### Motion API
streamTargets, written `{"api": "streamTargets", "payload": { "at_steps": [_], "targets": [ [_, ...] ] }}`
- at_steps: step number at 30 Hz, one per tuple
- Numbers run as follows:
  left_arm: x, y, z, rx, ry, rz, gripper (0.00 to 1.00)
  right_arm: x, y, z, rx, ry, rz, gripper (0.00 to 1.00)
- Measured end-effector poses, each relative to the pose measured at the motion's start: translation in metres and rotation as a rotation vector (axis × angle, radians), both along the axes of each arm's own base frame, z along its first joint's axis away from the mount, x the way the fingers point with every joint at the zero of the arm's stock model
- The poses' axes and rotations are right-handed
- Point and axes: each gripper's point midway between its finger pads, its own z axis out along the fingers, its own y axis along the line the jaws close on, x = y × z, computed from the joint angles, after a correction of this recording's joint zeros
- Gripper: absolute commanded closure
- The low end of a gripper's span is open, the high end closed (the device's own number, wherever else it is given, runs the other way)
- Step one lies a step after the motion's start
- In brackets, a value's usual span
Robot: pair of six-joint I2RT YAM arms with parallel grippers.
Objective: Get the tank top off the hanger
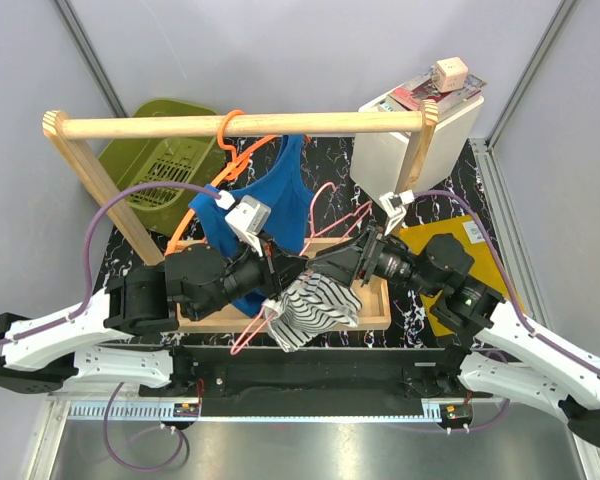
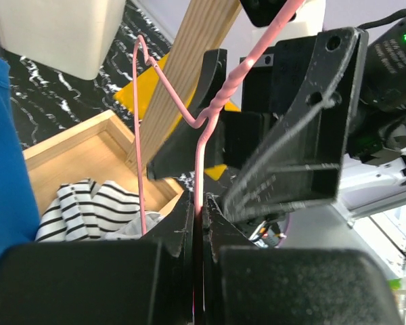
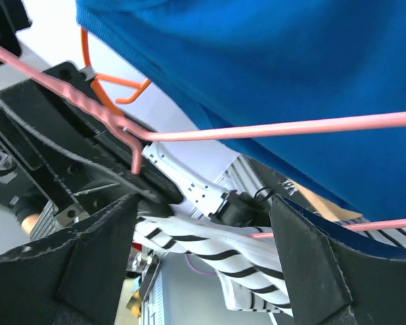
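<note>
The blue tank top [image 1: 270,195] hangs on the orange hanger [image 1: 230,128], which is hooked over the wooden rod [image 1: 160,126]. My left gripper [image 1: 277,280] is below it, shut on the wire of a thin pink hanger [image 2: 204,128]; the jaws [image 2: 201,220] pinch that wire. A black-and-white striped garment [image 1: 315,305] droops at the tray's front. My right gripper [image 1: 318,268] stands open facing the left one, its fingers [image 3: 101,261] wide apart, the striped cloth [image 3: 250,254] beyond them. The tank top [image 3: 291,68] and orange hanger [image 3: 111,84] fill the top of the right wrist view.
A wooden tray [image 1: 380,312] lies under the rack. A green basket [image 1: 160,165] stands at the back left, a white box [image 1: 405,150] with small items on top at the back right. A yellow board [image 1: 450,255] lies by the right arm.
</note>
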Motion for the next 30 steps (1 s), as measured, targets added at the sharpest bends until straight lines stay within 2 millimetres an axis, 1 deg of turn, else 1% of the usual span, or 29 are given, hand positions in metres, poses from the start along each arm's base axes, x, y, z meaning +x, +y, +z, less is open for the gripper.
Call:
{"api": "streamTargets", "payload": {
  "at_steps": [4, 9, 13, 17, 21, 22, 24, 25, 27, 28, 29, 30],
  "targets": [
    [0.002, 0.002, -0.004, 0.025, 0.000, 0.010, 1.00, -0.009, 0.015, 0.003, 0.020, -0.001, 0.037, 0.21],
    [0.001, 0.003, -0.002, 0.029, 0.003, 0.010, 1.00, -0.018, 0.019, 0.017, 0.075, -0.023, 0.034, 0.25],
    [0.000, 0.004, -0.005, 0.035, 0.017, 0.012, 1.00, -0.014, 0.011, 0.031, 0.121, -0.036, -0.019, 0.27],
    [-0.001, 0.006, -0.004, 0.024, 0.027, 0.008, 1.00, -0.009, 0.005, 0.043, 0.150, -0.045, -0.061, 0.27],
    [-0.002, 0.006, 0.002, 0.013, 0.029, 0.005, 1.00, -0.001, 0.011, 0.057, 0.161, -0.046, -0.084, 0.31],
    [-0.002, 0.006, 0.006, 0.006, 0.028, 0.007, 1.00, 0.002, 0.014, 0.058, 0.159, -0.043, -0.087, 0.36],
    [-0.001, 0.005, 0.010, -0.003, 0.027, 0.008, 1.00, 0.006, 0.021, 0.057, 0.150, -0.034, -0.089, 0.42],
    [-0.001, 0.004, 0.012, -0.007, 0.027, 0.007, 1.00, 0.007, 0.024, 0.055, 0.144, -0.030, -0.090, 0.52],
    [0.000, 0.003, 0.011, -0.004, 0.027, 0.012, 1.00, 0.013, 0.031, 0.049, 0.124, -0.016, -0.097, 0.62],
    [0.001, 0.003, 0.010, 0.003, 0.026, 0.022, 1.00, 0.014, 0.033, 0.047, 0.114, -0.006, -0.101, 0.74],
    [0.004, 0.003, 0.008, 0.013, 0.026, 0.034, 1.00, 0.015, 0.034, 0.046, 0.110, -0.001, -0.105, 0.81],
    [0.006, 0.003, 0.007, 0.019, 0.025, 0.045, 1.00, 0.015, 0.036, 0.047, 0.109, 0.006, -0.104, 0.86]
  ]
}}
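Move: The right hand's open fingers are going for the pink hanger's twisted neck, about 5 cm to their left, 5 cm above and 2 cm ahead. The striped tank top hangs some 10 cm below them and about 4 cm back, level sideways; the blue tank top is roughly 8 cm ahead, 8 cm left and 5 cm lower. From the left hand, the neck lies about 2 cm ahead, 3 cm right and 3 cm above. Right hand rises about 5 cm, then reaches left, closing around the pink hanger's neck as left keeps its grip. ##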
